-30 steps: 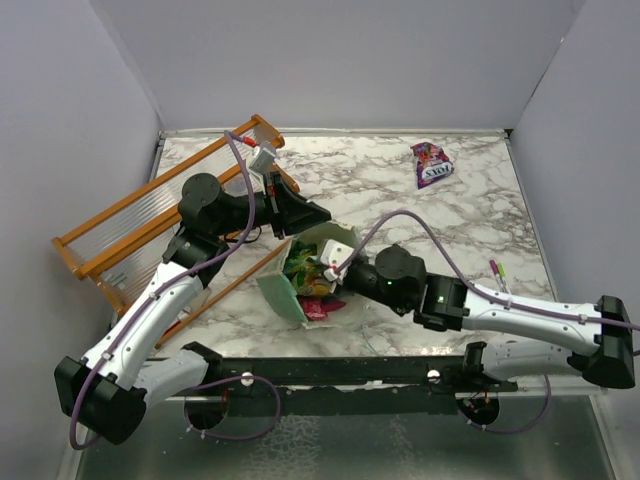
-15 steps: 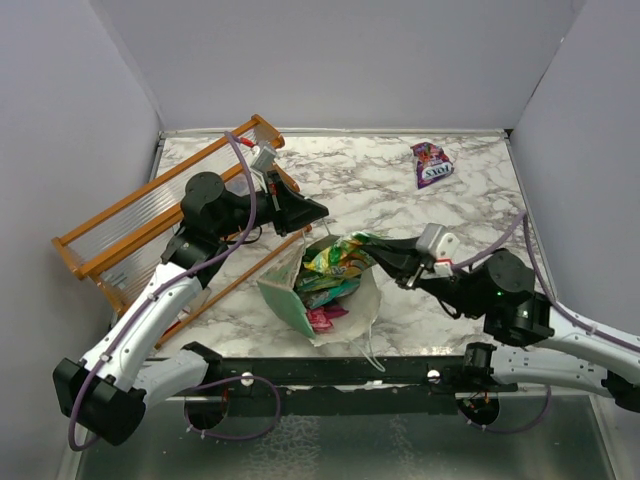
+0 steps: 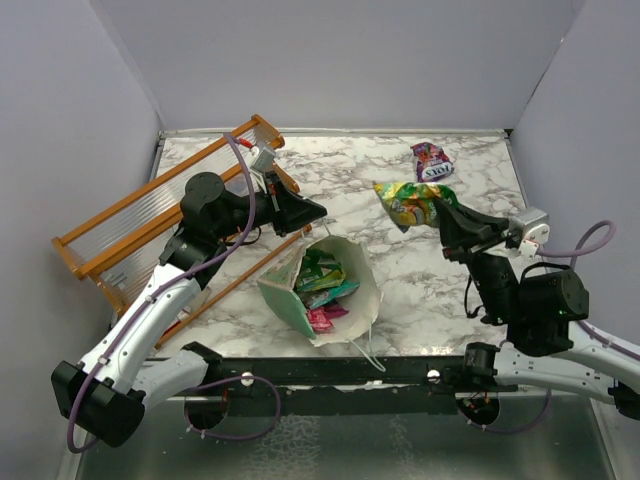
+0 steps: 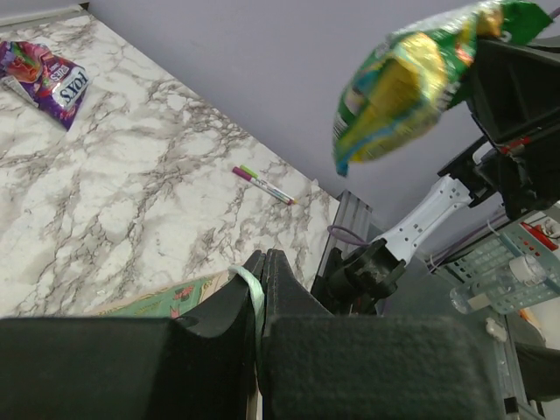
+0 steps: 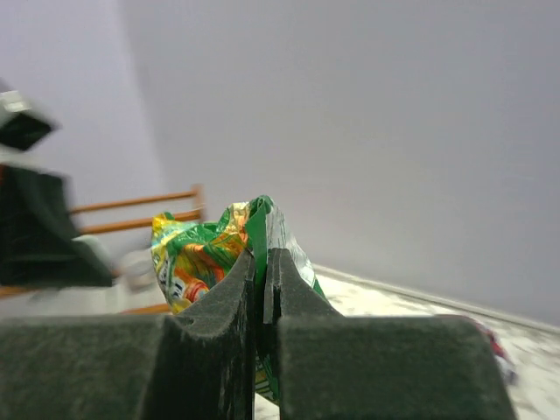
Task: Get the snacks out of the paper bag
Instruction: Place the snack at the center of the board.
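Observation:
The mint-green paper bag (image 3: 284,301) lies tilted at the table's front middle, mouth up, with several snacks (image 3: 320,281) inside. My left gripper (image 3: 319,213) (image 4: 262,257) is shut on the bag's string handle. My right gripper (image 3: 441,214) (image 5: 261,259) is shut on a green and yellow snack packet (image 3: 405,202) (image 5: 194,255) (image 4: 402,80), held in the air right of the bag and well above the table. A purple snack packet (image 3: 432,163) (image 4: 49,75) lies at the far right of the table.
An orange wooden rack (image 3: 140,218) lies along the left side, under my left arm. A pink-capped pen (image 3: 497,272) (image 4: 262,185) lies near the right edge. The other white string handle trails from the bag toward the front edge.
My right gripper pulled the green packet out of the bag, rising and swinging back to the right. The left gripper kept hold of the string handle; the bag's mouth stands wider.

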Available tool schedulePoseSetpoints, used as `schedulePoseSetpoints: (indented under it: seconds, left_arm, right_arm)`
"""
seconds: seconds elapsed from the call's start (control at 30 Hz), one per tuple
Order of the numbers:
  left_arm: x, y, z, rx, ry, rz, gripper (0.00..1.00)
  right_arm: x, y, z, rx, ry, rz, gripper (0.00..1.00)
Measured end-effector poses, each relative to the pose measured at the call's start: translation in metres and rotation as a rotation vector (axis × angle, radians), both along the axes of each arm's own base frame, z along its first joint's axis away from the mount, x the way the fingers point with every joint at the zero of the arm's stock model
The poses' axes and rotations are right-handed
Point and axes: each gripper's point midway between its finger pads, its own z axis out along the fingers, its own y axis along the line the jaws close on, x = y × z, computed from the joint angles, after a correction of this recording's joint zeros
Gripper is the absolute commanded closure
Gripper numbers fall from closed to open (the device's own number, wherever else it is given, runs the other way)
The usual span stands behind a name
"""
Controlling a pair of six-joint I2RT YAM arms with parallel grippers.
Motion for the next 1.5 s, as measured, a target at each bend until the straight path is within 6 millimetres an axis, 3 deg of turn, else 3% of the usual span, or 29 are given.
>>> schedulePoseSetpoints:
  seconds: [0.17,0.33,0.5,0.6,0.63,0.73,0.97,1.07,1.23,1.5]
  left_arm:
    - [0.0,0.0,-0.001,0.005,0.003,0.001,1.0]
    - [-0.001,0.001,0.0,0.005,-0.004,0.002,1.0]
    - [-0.001,0.001,0.0,0.006,-0.006,0.003,1.0]
    - [-0.001,0.001,0.0,0.005,-0.006,0.003,1.0]
    - [-0.001,0.001,0.0,0.005,-0.006,0.003,1.0]
    - [-0.001,0.001,0.0,0.006,-0.006,0.003,1.0]
    - [-0.002,0.002,0.001,0.005,-0.006,0.006,1.0]
    - [-0.002,0.002,0.0,0.004,-0.003,0.006,1.0]
    - [-0.002,0.002,0.001,-0.001,0.007,0.006,1.0]
    - [-0.003,0.002,0.002,-0.01,0.02,0.005,1.0]
  right_arm:
    - [0.025,-0.041,-0.023,0.05,0.032,-0.301,0.98]
    - [0.034,-0.057,-0.041,0.024,0.033,-0.463,0.98]
    - [0.05,-0.05,-0.071,-0.056,0.054,-0.562,0.98]
    - [0.068,-0.04,-0.112,-0.104,0.132,-0.587,0.98]
    - [0.075,-0.031,-0.134,-0.097,0.198,-0.558,0.98]
    - [0.094,-0.036,-0.16,-0.075,0.276,-0.589,0.98]
    - [0.158,-0.052,-0.253,0.142,0.594,-0.705,0.98]
    - [0.191,-0.057,-0.282,0.292,0.719,-0.768,0.98]
    - [0.246,-0.059,-0.305,0.528,0.811,-0.82,0.98]
    - [0.346,-0.064,-0.311,0.84,0.817,-0.824,0.98]
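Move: The right hand holds the green snack well above the board. The clear patch left of the purple Fox's bag lies about 38 cm ahead of it, 6 cm to its right and 43 cm down; the Fox's bag is some 38 cm ahead and 20 cm right, equally low. The open paper bag stands 4 cm ahead and 18 cm left, roughly 36 cm lower. From the left hand that patch is about 38 cm straight ahead, 36 cm lower. Forward and down goes the right hand, swinging slightly right at first, then dropping steeply and finally running out almost level, about 34 cm out and 30 cm down in all, towards the clear board left of the Fox's bag. The wrist turns clockwise some 50 degrees, rolls left side up and tips the fingers downward, while they keep their pinch on the green snack. The left hand stays put, still holding the paper bag by its handle. ##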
